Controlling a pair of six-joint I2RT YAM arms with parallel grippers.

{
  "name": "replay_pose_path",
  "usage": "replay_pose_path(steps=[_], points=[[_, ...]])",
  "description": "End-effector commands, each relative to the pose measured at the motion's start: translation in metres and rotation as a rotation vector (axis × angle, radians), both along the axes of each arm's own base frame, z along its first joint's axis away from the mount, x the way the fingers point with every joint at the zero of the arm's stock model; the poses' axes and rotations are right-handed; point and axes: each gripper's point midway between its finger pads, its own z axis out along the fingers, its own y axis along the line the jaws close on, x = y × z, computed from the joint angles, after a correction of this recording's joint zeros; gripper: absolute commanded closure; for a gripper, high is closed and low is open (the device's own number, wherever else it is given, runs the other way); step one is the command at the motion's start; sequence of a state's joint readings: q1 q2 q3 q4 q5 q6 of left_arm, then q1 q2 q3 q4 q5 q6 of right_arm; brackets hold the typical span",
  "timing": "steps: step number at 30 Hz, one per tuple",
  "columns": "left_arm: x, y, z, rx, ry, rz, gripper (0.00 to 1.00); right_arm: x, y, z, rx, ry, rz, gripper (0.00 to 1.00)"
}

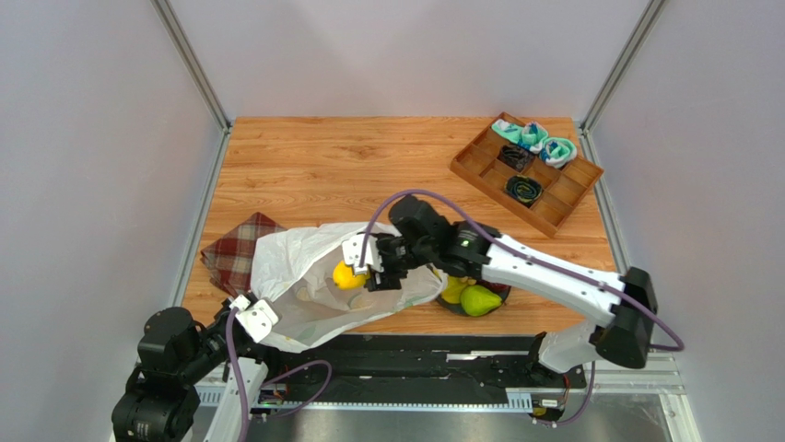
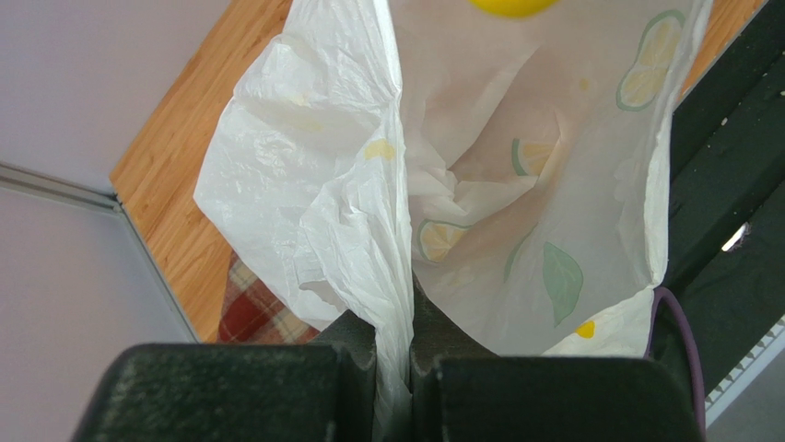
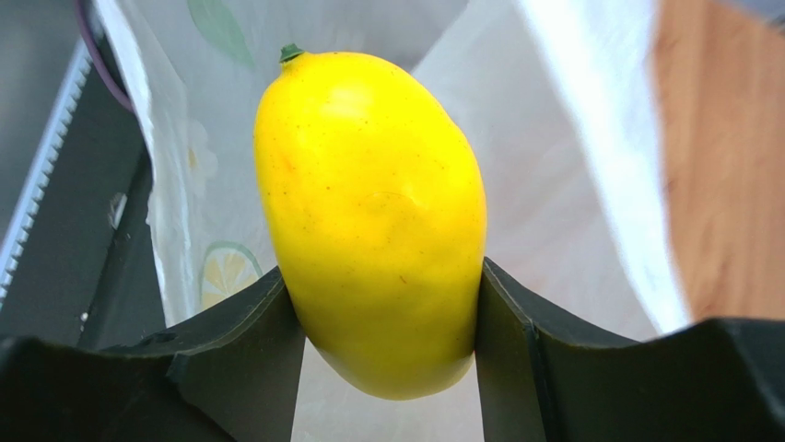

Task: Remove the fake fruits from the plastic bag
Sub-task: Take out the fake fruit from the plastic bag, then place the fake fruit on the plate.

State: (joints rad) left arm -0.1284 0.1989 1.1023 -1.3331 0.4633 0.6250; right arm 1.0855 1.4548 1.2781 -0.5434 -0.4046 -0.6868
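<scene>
The white plastic bag lies open near the table's front left, printed with leaves and lemon slices. My left gripper is shut on a bunched fold of the bag's edge at its near end. Over the bag's mouth, my right gripper is shut on a yellow mango, both fingers pressing its sides. The mango's underside shows at the top edge of the left wrist view. A green pear and a yellow fruit lie in a dark dish right of the bag.
A red plaid cloth lies partly under the bag on the left. A wooden compartment tray with teal rolled socks and dark coils stands at the back right. Grey walls enclose the table.
</scene>
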Motion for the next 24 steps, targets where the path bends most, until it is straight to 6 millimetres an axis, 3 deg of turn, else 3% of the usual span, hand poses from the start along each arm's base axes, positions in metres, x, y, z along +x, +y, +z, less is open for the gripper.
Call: replay_pose_path(steps=[1, 5, 7, 8, 10, 11, 12, 13, 14, 15, 16, 18, 19, 20, 22, 23, 24], points=[[0.027, -0.009, 0.016, -0.040, -0.020, -0.010, 1.00, -0.023, -0.006, 0.057, 0.132, 0.037, 0.080, 0.72], [0.068, -0.017, 0.033, -0.082, 0.005, 0.001, 1.00, -0.010, -0.019, 0.091, 0.177, 0.020, 0.005, 0.72], [0.097, -0.011, 0.051, -0.097, -0.029, 0.067, 1.00, 0.006, -0.036, 0.115, 0.210, 0.012, -0.070, 0.72], [0.118, -0.011, 0.050, -0.113, 0.021, 0.105, 1.00, 0.012, -0.044, 0.120, 0.209, -0.003, -0.101, 0.72], [0.146, -0.005, 0.079, -0.138, -0.035, 0.173, 1.00, 0.027, -0.076, 0.121, 0.166, -0.042, -0.177, 0.72], [0.167, -0.006, 0.080, -0.160, 0.006, 0.205, 1.00, 0.034, -0.093, 0.113, 0.117, -0.075, -0.211, 0.72], [0.176, -0.005, 0.106, -0.187, -0.044, 0.222, 1.00, 0.048, -0.113, 0.109, 0.092, -0.092, -0.274, 0.72], [0.189, -0.003, 0.126, -0.209, -0.097, 0.242, 1.00, 0.050, -0.131, 0.101, 0.068, -0.100, -0.314, 0.72], [0.204, -0.005, 0.132, -0.226, -0.095, 0.252, 1.00, 0.054, -0.149, 0.092, 0.024, -0.110, -0.353, 0.72], [0.208, -0.004, 0.158, -0.248, -0.155, 0.256, 1.00, 0.064, -0.171, 0.085, 0.002, -0.110, -0.421, 0.72], [0.224, -0.003, 0.167, -0.259, -0.174, 0.274, 1.00, 0.061, -0.187, 0.078, -0.010, -0.114, -0.452, 0.72], [0.229, -0.002, 0.195, -0.281, -0.226, 0.283, 1.00, 0.067, -0.216, 0.065, -0.047, -0.110, -0.537, 0.72], [0.237, -0.002, 0.195, -0.278, -0.218, 0.289, 1.00, 0.065, -0.226, 0.063, -0.051, -0.121, -0.564, 0.73], [0.238, -0.003, 0.198, -0.278, -0.221, 0.285, 1.00, 0.065, -0.238, 0.046, -0.097, -0.103, -0.597, 0.73], [0.237, -0.009, 0.191, -0.283, -0.199, 0.252, 1.00, 0.068, -0.255, 0.031, -0.139, -0.095, -0.653, 0.73], [0.235, -0.013, 0.186, -0.293, -0.181, 0.235, 1.00, 0.067, -0.264, 0.014, -0.184, -0.072, -0.677, 0.73], [0.236, -0.017, 0.166, -0.293, -0.131, 0.225, 1.00, 0.069, -0.272, 0.006, -0.207, -0.061, -0.710, 0.73]])
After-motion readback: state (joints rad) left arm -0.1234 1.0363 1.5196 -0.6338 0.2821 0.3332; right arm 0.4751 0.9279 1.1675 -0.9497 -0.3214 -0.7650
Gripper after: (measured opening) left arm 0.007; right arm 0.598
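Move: The right hand already holds the mango about 20 cm above the table, with the bag's body right below. The plate lies roughly 26 cm to its right, 5 cm ahead and 19 cm below, the green pear 28 cm right and level with it. The left hand still grips the bag; from it the mango is about 16 cm right, 14 cm ahead and 6 cm lower, the plaid cloth some 20 cm ahead and 7 cm left. Right hand carries mango up, then 24 cm right towards the plate; left swings bag 24 cm forward, rising. ##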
